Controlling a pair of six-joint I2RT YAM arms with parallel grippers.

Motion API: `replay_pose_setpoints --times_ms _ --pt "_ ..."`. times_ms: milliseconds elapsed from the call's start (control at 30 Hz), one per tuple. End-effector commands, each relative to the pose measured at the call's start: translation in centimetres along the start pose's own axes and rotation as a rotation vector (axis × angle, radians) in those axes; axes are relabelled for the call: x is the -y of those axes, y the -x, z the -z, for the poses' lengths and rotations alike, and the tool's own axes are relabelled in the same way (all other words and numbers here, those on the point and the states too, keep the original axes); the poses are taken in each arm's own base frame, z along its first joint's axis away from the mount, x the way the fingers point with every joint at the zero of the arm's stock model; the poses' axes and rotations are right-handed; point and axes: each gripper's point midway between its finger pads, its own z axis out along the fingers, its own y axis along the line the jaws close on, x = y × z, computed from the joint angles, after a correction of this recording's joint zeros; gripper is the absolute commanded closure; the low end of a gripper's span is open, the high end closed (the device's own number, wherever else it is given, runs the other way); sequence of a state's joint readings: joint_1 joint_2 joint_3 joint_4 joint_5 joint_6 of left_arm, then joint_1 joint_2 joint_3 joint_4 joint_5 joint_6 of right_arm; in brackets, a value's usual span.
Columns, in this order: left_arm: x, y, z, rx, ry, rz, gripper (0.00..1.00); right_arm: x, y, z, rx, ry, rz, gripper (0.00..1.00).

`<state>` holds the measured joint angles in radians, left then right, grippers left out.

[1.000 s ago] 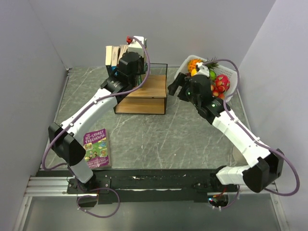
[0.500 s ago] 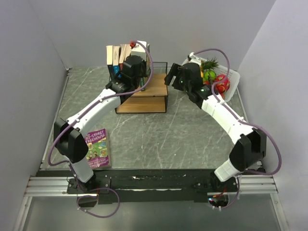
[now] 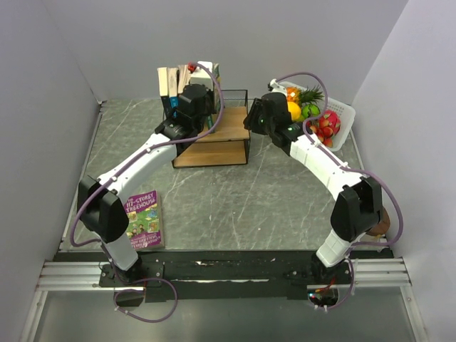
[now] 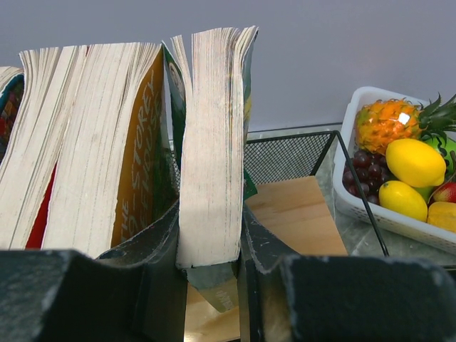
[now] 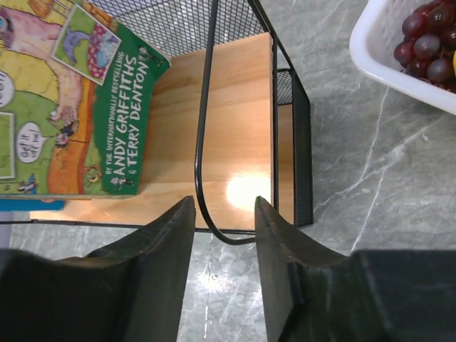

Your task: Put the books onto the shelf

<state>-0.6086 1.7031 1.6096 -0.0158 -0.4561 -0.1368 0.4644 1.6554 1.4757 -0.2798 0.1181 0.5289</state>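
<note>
Several books stand upright at the left end of the shelf, page edges up. My left gripper is shut on the rightmost one, a green-covered book, next to the other standing books. A purple book lies flat on the table near the left arm's base. My right gripper is at the shelf's right end. Its jaws stand apart on either side of the black wire frame without clamping it. The green book also shows in the right wrist view.
A white fruit basket with lemons, grapes and a pineapple stands right of the shelf, close to my right arm. Its rim is just right of the shelf end. Grey walls enclose the table on three sides.
My right gripper has shifted a little left at the shelf's right end, and its jaws have narrowed around the wire frame. The left gripper keeps hold of the book.
</note>
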Motion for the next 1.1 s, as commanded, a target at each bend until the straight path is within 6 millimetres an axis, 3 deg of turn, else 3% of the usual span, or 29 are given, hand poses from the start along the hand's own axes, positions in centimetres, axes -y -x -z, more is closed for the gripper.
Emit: replay_pose_setpoints --times_ms 0,400,633,1067 --pt "-1.1 3.2 0.8 0.083 0.016 0.046 0.99 -1.4 2.5 0.2 0.062 0.045 -0.004 0.57" --pt "-1.5 3.4 1.6 0.073 0.022 0.037 0.99 -1.7 1.9 -0.2 0.043 0.061 -0.012 0.78" --pt "-2.0 3.7 2.3 0.064 0.032 0.03 0.96 -2.1 0.9 -0.3 0.018 0.075 -0.015 0.99" --pt "-2.7 3.5 3.9 0.048 0.033 0.039 0.96 -3.4 -1.9 2.0 -0.024 0.099 -0.025 1.0"
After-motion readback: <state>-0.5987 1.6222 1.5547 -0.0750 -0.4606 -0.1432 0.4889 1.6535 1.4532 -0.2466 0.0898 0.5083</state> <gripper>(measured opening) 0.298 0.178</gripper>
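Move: The left hand already grips the green book upright by its page edge; the nearest book of the standing row is about 5 cm to its left and 4 cm ahead, at much the same height, and the empty board some 7 cm right, 5 cm ahead and 10 cm below. The bent front corner of the shelf's right wire frame is between the right hand's half-open fingers, within 1 cm. From that hand the green book stands about 12 cm left, 6 cm ahead and 5 cm higher. The right fingers close on the wire at the shelf's front right corner and pinch it as that hand eases about 1.5 cm left, with a touch of pull back at the end. Keeping its grip, the left hand slides the upright green book about 2 cm left towards the row at constant height, drawing it back towards the robot by nearly as much, mostly late on. ##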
